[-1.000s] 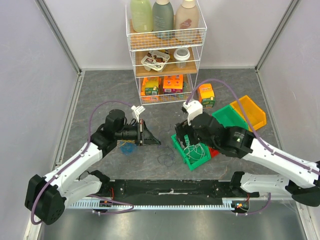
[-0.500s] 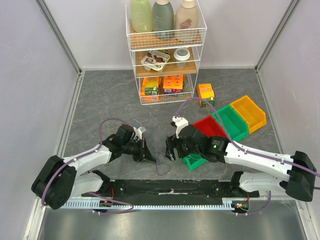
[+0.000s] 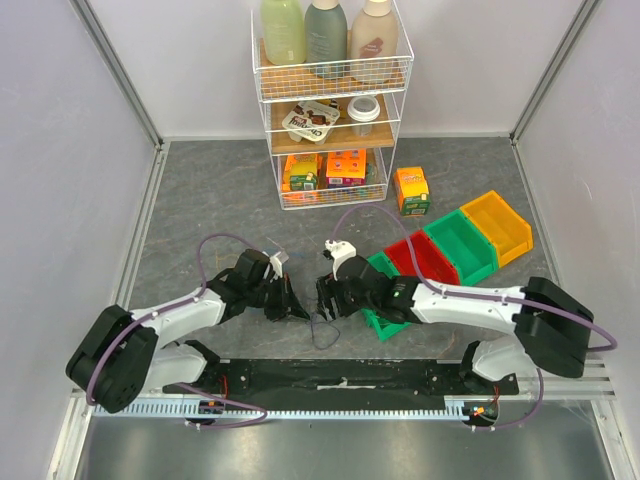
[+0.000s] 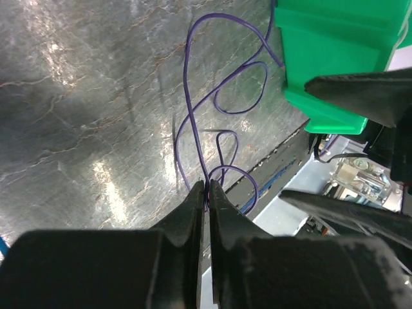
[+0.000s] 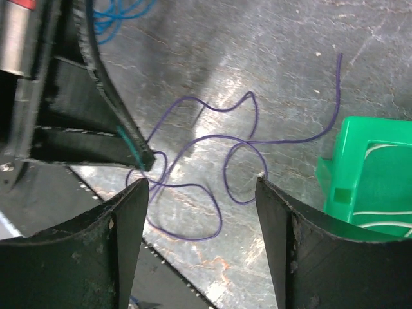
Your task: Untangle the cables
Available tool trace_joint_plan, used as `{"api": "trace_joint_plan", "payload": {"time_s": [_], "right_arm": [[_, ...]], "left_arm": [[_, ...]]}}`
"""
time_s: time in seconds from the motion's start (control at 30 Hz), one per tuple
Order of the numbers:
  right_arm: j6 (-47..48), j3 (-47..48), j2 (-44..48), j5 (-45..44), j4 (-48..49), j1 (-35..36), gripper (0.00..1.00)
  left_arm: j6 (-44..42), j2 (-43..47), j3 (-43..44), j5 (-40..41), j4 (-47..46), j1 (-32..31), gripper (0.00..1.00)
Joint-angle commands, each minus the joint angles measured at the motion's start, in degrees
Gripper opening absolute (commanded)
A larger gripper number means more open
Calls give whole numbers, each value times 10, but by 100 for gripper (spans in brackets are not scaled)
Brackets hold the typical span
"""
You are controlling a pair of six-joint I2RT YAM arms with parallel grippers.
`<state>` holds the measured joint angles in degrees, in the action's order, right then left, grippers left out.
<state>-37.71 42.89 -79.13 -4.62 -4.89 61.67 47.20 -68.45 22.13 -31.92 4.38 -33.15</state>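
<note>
A thin purple cable (image 3: 322, 326) lies in loose loops on the grey table, near the front rail. It shows in the left wrist view (image 4: 185, 71) and the right wrist view (image 5: 290, 141). My left gripper (image 3: 300, 311) (image 4: 206, 187) is shut on one strand of it at the tips. Facing it, my right gripper (image 3: 324, 299) (image 5: 203, 182) hangs open just above the loops, touching nothing. A blue cable (image 5: 122, 13) lies behind the left gripper. White cables (image 5: 386, 212) rest in a small green bin (image 5: 373, 161) (image 4: 335, 45).
The small green bin (image 3: 378, 320) sits partly under my right arm. Red (image 3: 415, 255), green (image 3: 460, 240) and yellow (image 3: 500, 225) bins stand in a row at the right. A wire shelf (image 3: 330, 110) and an orange carton (image 3: 411, 190) stand behind. The black rail (image 3: 340, 375) runs along the front.
My right arm swung left from over the green bin and dropped low, facing the left gripper, its jaws narrowing a little. My left gripper came forward and down onto the purple cable.
</note>
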Motion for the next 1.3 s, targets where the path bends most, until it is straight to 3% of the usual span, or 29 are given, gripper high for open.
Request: {"api": "trace_joint_plan", "payload": {"time_s": [0.0, 0.2, 0.47, 0.57, 0.73, 0.9, 1.17, 1.27], "right_arm": [[9, 25, -33, -52, 23, 4, 73], [10, 25, -52, -61, 22, 6, 73], [33, 36, -64, -72, 15, 14, 76], [44, 58, -83, -87, -2, 28, 86], [57, 112, -131, -125, -50, 48, 98], [48, 153, -180, -173, -91, 64, 98], [17, 172, -229, -204, -113, 105, 98], [2, 171, -247, -199, -113, 120, 92]], "left_arm": [[-27, -4, 1, 22, -15, -2, 15], [-36, 51, 10, 39, 39, -2, 45], [-61, 154, 48, 121, 175, -2, 68], [-46, 228, 62, 167, 227, -2, 73], [-7, 361, 99, 241, 280, -1, 75], [2, 437, 143, 293, 322, -1, 77], [-3, 451, 157, 308, 341, -3, 78], [-2, 444, 154, 296, 336, -2, 78]]}}
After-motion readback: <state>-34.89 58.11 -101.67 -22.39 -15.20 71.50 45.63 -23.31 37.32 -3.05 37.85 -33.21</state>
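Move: The left gripper holds the purple cable; its tangle lies about 3 cm to that hand's right, 1 cm ahead and 4 cm below. The yellow-and-blue pile is some 11 cm left and 9 cm ahead of the left hand. From the right gripper the purple tangle is roughly 3 cm left, 1 cm ahead and 7 cm down, the near green bin about 12 cm right and 6 cm ahead. Open the left gripper wide to let go of the purple cable, then lift it about 16 cm and draw it some 8 cm left, levelling its fingers upward and swinging them forward. Meanwhile lower the right gripper towards the purple tangle about 7 cm in two stages, edging slightly left, opening it fully and tipping its fingers steeper by some 25 degrees. ##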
